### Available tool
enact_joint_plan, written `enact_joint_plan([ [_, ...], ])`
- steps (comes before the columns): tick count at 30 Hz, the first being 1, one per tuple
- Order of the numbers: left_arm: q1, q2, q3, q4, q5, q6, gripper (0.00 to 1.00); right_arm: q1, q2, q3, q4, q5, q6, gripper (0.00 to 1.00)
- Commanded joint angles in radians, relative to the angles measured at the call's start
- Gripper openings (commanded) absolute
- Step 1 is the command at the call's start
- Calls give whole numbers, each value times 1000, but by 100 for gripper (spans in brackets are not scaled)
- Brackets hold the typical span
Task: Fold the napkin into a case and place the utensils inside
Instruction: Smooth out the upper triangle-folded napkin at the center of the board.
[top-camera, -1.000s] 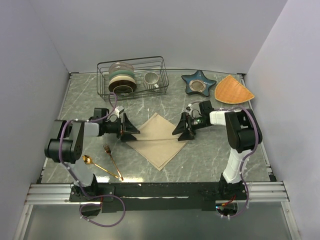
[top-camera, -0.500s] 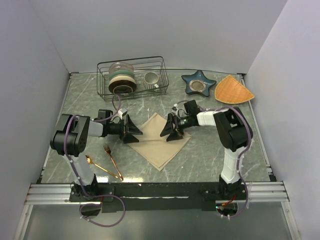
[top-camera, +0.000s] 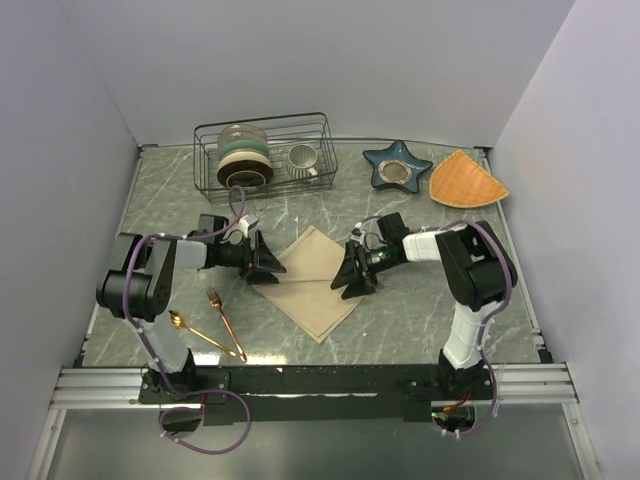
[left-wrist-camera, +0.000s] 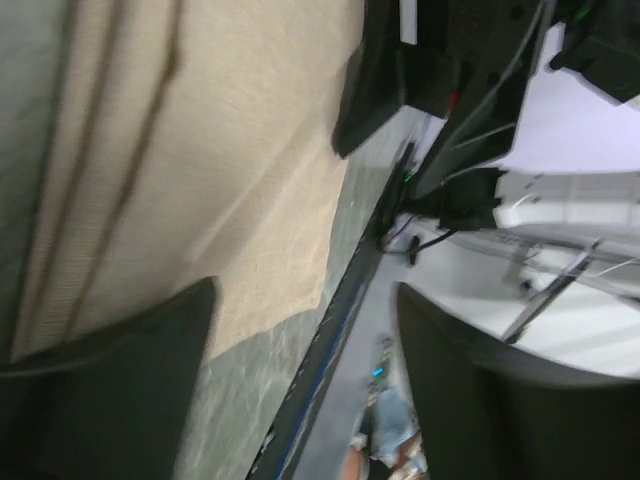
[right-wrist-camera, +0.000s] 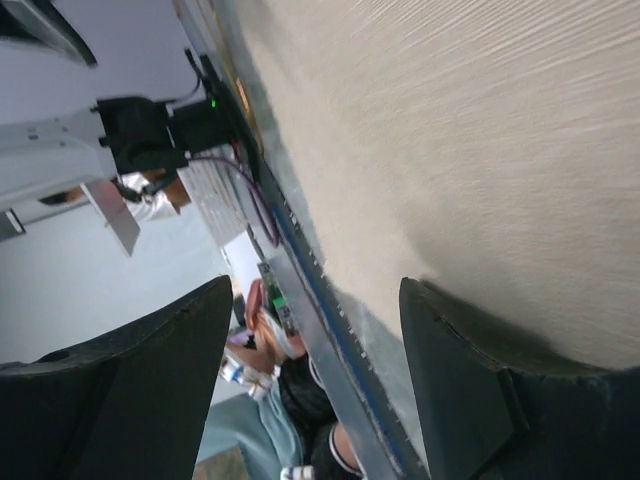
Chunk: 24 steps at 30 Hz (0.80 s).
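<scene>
The beige napkin (top-camera: 315, 285) lies flat on the marble table, a crease running across its middle. My left gripper (top-camera: 268, 263) is open at its left corner, and in the left wrist view (left-wrist-camera: 305, 300) one finger lies over the cloth (left-wrist-camera: 200, 150). My right gripper (top-camera: 350, 273) is open at the right corner. In the right wrist view (right-wrist-camera: 315, 290) one finger rests on the napkin (right-wrist-camera: 480, 120) and nothing is between the jaws. The gold fork (top-camera: 224, 318) and gold spoon (top-camera: 195, 330) lie on the table, left of the napkin towards the front.
A wire dish rack (top-camera: 325, 135) with plates and a cup stands at the back. A blue star-shaped dish (top-camera: 397, 165) and an orange wedge-shaped woven mat (top-camera: 466, 178) are at the back right. Grey walls close in both sides.
My right gripper has moved left, in over the napkin's right corner. My left gripper has edged closer to the left corner, and its jaws have narrowed a little.
</scene>
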Motion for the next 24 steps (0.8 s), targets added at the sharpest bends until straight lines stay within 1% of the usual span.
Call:
enact_joint_plan([
  [1, -27, -98, 145, -309, -104, 285, 62, 16, -132, 81, -90, 3, -36, 70],
  [2, -25, -100, 188, -356, -122, 315, 55, 4, -132, 121, -136, 22, -120, 67],
  [3, -27, -102, 210, -393, -145, 348, 44, -6, -129, 162, -238, 52, -166, 61],
  [4, -27, -106, 227, -452, -190, 394, 38, -30, -118, 230, -273, 110, -200, 58],
  [5, -27, -109, 256, -471, -208, 416, 35, -42, -110, 252, -291, 135, -225, 55],
  [6, -27, -114, 267, -488, -224, 437, 28, -56, -103, 267, -304, 149, -231, 50],
  [8, -40, -122, 296, -534, -299, 473, 22, -66, -74, 308, -328, 245, -277, 45],
  [9, -48, -123, 307, -554, -317, 490, 21, -67, -66, 324, -340, 276, -291, 40],
  [11, -85, -126, 320, -594, -395, 528, 20, -67, -31, 338, -363, 347, -325, 37],
  [12, -99, -128, 319, -602, -412, 528, 20, -67, 4, 359, -380, 359, -337, 34],
  [13, -126, -132, 311, -606, -429, 568, 21, -67, 22, 368, -399, 368, -349, 33],
  [14, -140, -134, 308, -619, -463, 574, 21, -67, 35, 373, -423, 376, -365, 32],
  [17, -172, -114, 301, -631, -497, 588, 21, -64, 43, 336, -419, 388, -369, 30],
  [21, -180, -45, 331, -636, -546, 611, 22, -55, 16, 235, -416, 396, -383, 28],
  [24, -182, 13, 385, -649, -577, 640, 22, -38, -9, 159, -417, 398, -394, 28],
])
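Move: About 8 cm to the left hand's right and 1 cm back is the napkin's middle, some 4 cm below. Its left corner lies roughly 6 cm left and 1 back; the fork is about 11 cm left and 11 back, the spoon 16 left and 13 back. From the right hand, also some 4 cm up, the napkin's middle is 5 cm left and 2 ahead, its right corner 8 cm right and 2 ahead. Lifting over the napkin, both hands loop forward, then back and down to the two ends of its cross fold, fingers closing most of the way and tipping downward. The right rises about 5 cm and reaches 9 forward, ending 5 forward, 5 right and 3 lower, fingertips at the cloth; the left loops some 4 cm and returns near its start, slightly lower, fingers steepened by about 30 degrees. ##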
